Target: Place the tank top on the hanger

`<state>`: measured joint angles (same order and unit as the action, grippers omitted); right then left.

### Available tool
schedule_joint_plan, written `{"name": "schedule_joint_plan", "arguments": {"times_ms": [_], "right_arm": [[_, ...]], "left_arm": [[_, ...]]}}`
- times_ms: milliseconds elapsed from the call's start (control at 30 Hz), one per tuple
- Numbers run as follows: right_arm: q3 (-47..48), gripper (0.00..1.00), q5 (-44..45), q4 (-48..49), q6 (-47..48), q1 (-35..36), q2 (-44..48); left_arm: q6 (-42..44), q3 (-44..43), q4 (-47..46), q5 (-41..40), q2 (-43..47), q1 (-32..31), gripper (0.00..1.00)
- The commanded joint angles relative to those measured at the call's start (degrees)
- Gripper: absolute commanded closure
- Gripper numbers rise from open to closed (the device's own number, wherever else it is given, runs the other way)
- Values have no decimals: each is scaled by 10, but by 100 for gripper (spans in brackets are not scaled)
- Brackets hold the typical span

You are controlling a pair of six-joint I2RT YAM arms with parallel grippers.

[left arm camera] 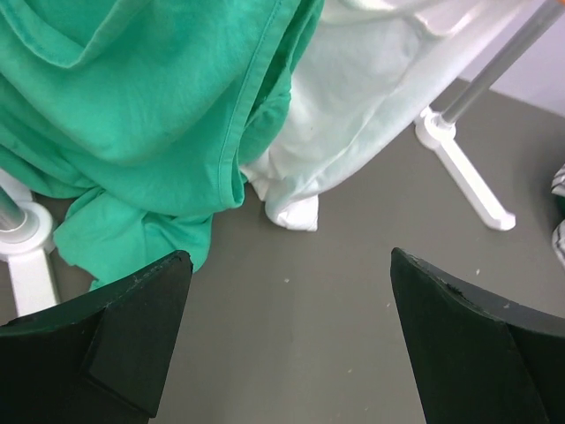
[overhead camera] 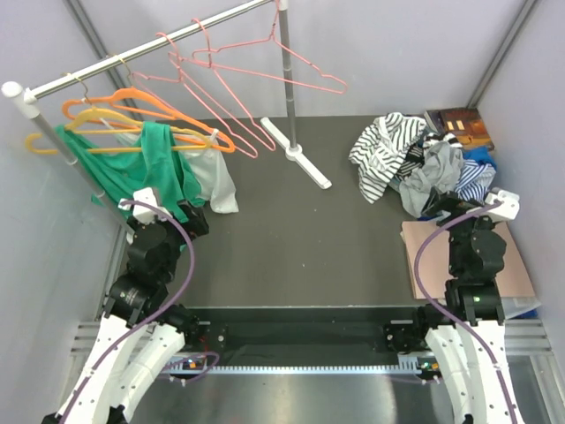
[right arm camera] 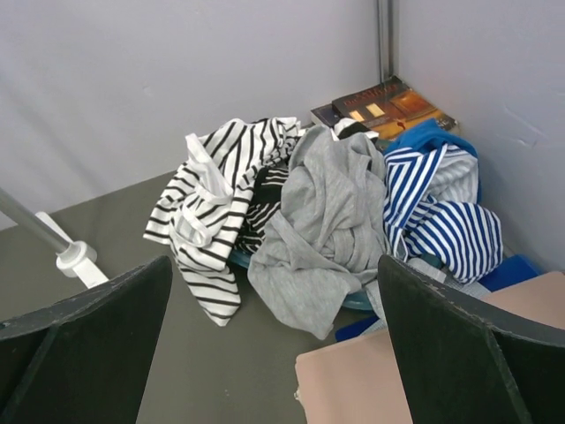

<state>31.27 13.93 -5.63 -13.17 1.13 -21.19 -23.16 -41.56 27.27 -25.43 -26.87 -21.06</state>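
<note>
The grey tank top [overhead camera: 433, 170] lies crumpled in the clothes pile at the back right; it also shows in the right wrist view [right arm camera: 331, 225], draped over the pile's near side. Thin pink wire hangers [overhead camera: 265, 66] hang on the rail at the back. My right gripper [right arm camera: 275, 340] is open and empty, just short of the pile; in the top view it [overhead camera: 468, 212] sits over the tan board. My left gripper [left arm camera: 291, 340] is open and empty above bare table, near the green garment [left arm camera: 150, 115]; in the top view it [overhead camera: 177, 221] is at the left.
A clothes rail [overhead camera: 141, 55] on a white foot [overhead camera: 300, 157] carries orange and yellow hangers [overhead camera: 132, 110], a green garment [overhead camera: 146, 168] and a whitish garment [overhead camera: 216, 177]. Striped garments [overhead camera: 384, 150], [overhead camera: 475, 181], a book [overhead camera: 461, 126] and a tan board [overhead camera: 459, 256] are at the right.
</note>
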Motion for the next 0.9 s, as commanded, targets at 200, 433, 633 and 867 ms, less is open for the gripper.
{"name": "schedule_joint_plan", "arguments": {"times_ms": [200, 433, 633, 867], "right_arm": [[147, 0, 14, -132, -1, 4, -70], [345, 0, 4, -301, 33, 4, -285], [404, 1, 24, -300, 17, -6, -434], [425, 0, 5, -253, -1, -47, -557]], "left_arm": [[88, 20, 9, 71, 57, 0, 1], [93, 27, 6, 78, 44, 0, 1], [90, 26, 8, 108, 30, 0, 1], [92, 32, 6, 96, 35, -1, 1]]}}
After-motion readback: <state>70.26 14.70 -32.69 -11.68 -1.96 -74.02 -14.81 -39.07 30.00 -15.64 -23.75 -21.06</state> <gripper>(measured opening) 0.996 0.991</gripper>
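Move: The grey tank top lies on the pile some 18 cm ahead of the right hand, about 6 cm to its right and 23 cm below. The black-striped top is roughly 12 cm left of the grey one and 5 cm farther out, the blue-striped cloth about 10 cm to its right; the cardboard lies 4 cm back and 12 cm right of the hand. From the left hand the grey top is some 20 cm ahead and 68 cm right. Swing the open right gripper up a little first, then forward about 11 cm, and plunge towards the grey tank top, tipping the fingers down some 40 degrees on the way; keep them wide open and stop short of the cloth. Ease the empty left hand down, right and slightly back, turning it a little clockwise. ##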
